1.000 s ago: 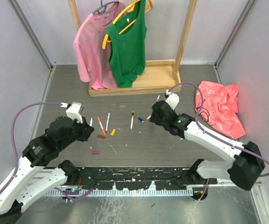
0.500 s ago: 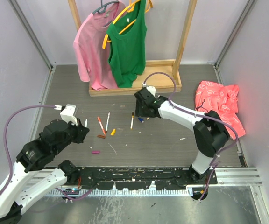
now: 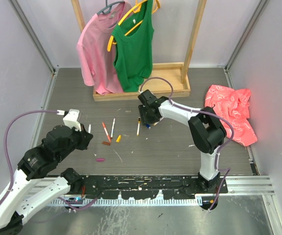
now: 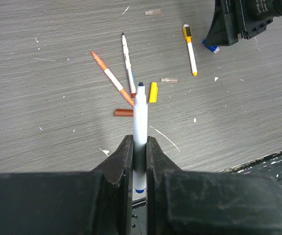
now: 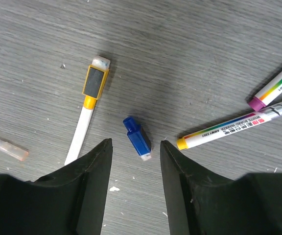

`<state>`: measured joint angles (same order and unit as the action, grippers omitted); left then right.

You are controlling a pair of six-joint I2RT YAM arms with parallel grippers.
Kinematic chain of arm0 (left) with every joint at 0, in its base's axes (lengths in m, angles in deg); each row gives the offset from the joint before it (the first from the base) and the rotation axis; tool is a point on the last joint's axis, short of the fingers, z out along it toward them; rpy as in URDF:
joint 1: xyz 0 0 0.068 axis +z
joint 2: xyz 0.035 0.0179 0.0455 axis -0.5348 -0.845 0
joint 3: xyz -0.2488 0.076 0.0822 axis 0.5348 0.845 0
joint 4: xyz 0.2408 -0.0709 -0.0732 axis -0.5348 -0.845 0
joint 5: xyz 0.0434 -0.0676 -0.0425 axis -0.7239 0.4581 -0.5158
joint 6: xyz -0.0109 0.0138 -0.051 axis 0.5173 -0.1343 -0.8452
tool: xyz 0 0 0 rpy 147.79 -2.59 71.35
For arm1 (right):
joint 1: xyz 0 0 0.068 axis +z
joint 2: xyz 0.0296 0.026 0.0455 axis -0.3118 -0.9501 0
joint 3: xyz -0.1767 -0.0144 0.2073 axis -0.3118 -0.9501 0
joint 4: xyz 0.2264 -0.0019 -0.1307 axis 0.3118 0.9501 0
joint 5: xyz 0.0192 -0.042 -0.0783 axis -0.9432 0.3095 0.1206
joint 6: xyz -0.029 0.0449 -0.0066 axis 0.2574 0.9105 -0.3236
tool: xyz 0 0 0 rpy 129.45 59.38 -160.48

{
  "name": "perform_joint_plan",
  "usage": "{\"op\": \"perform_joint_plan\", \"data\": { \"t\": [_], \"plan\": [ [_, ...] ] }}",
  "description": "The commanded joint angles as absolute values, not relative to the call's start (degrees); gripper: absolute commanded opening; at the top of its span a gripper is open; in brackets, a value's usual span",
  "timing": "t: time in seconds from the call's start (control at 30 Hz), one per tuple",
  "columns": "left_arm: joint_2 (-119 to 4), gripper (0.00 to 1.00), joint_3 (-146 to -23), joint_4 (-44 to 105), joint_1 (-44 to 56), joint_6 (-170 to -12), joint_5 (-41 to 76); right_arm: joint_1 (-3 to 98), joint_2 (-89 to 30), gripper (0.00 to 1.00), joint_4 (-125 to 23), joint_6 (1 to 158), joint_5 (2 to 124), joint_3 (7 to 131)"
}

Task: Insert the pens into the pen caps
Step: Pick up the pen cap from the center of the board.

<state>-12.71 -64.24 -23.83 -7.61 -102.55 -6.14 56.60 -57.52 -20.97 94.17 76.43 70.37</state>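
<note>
My left gripper [image 4: 140,147] is shut on a white pen [image 4: 140,112] whose dark blue tip points away from me. In the top view that pen [image 3: 89,128] sticks out of the left gripper [image 3: 84,137] at the left. The right gripper [image 5: 136,144] stands open low over a blue pen cap [image 5: 137,137], one finger on each side and neither touching it. In the top view the right gripper [image 3: 146,117] is at mid-table, with the blue cap [image 3: 148,126] just showing. Loose on the table lie an orange pen [image 4: 112,78], a black-tipped pen [image 4: 128,63], a yellow cap [image 4: 152,92] and a brown cap [image 4: 123,112].
A yellow-capped pen [image 5: 89,103] lies left of the blue cap, and two more pens [image 5: 229,128] lie to its right. A magenta cap [image 3: 100,159] sits near the front. A wooden clothes rack [image 3: 141,88] stands behind and a red cloth [image 3: 231,112] lies at the right.
The right arm has moved slightly left and down to stand over the blue cap. The left arm drew back slightly with its pen.
</note>
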Motion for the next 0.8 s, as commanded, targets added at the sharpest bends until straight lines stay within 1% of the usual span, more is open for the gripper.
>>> {"op": "perform_joint_plan", "data": {
  "t": [0.0, 0.2, 0.3, 0.43, 0.63, 0.7, 0.77],
  "plan": [
    [-13.19, 0.0, -64.46, -22.67, -7.29, -101.83, -7.27, 55.93, -58.41, 0.49, -19.93, 88.04, 74.27, 73.35],
    [-13.41, 0.0, -64.46, -22.67, -7.3, -101.83, -7.34, 55.7, -60.55, 0.47, -19.2, 83.9, 71.12, 74.36],
    [-13.45, 0.0, -64.5, -22.69, -7.31, -101.83, -7.44, 55.69, -61.45, 0.44, -18.5, 82.93, 71.5, 74.76],
    [-13.57, 0.0, -64.47, -22.66, -7.3, -101.83, -7.41, 55.62, -62.03, 0.36, -18.34, 82.24, 72.48, 74.78],
    [-13.77, 0.0, -64.55, -22.76, -7.31, -101.91, -7.66, 55.69, -62.53, 0.31, -18.2, 81.82, 72.64, 74.96],
    [-13.68, 0.0, -64.54, -22.76, -7.3, -101.87, -7.63, 55.65, -61.73, 0.25, -18.03, 81.69, 72.58, 74.79],
    [-13.72, 0.0, -64.55, -22.75, -7.29, -101.89, -7.6, 55.77, -59.59, 0.22, -18.32, 81.4, 72.25, 73.95]
  ]
}}
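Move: The blue pen cap lies right between the right gripper's open fingers, only some 3 cm below. From that gripper, the yellow eraser pen is about 5 cm left and level, the yellow-ended rainbow pen about 7 cm right and 4 cm ahead, and the purple-ended pen some 8 cm right and 9 cm ahead, all at table height. The left gripper, already holding its white pen, has the cap roughly 26 cm to its right, 16 cm ahead and 22 cm below. Lower the right gripper about 2.5 cm, almost straight down onto the blue pen cap, turning it some 10 degrees counter-clockwise as it sinks. Close the half-open fingers steadily, mostly once nearly down, until the pads pinch the cap from both sides, then stay down without lifting. ##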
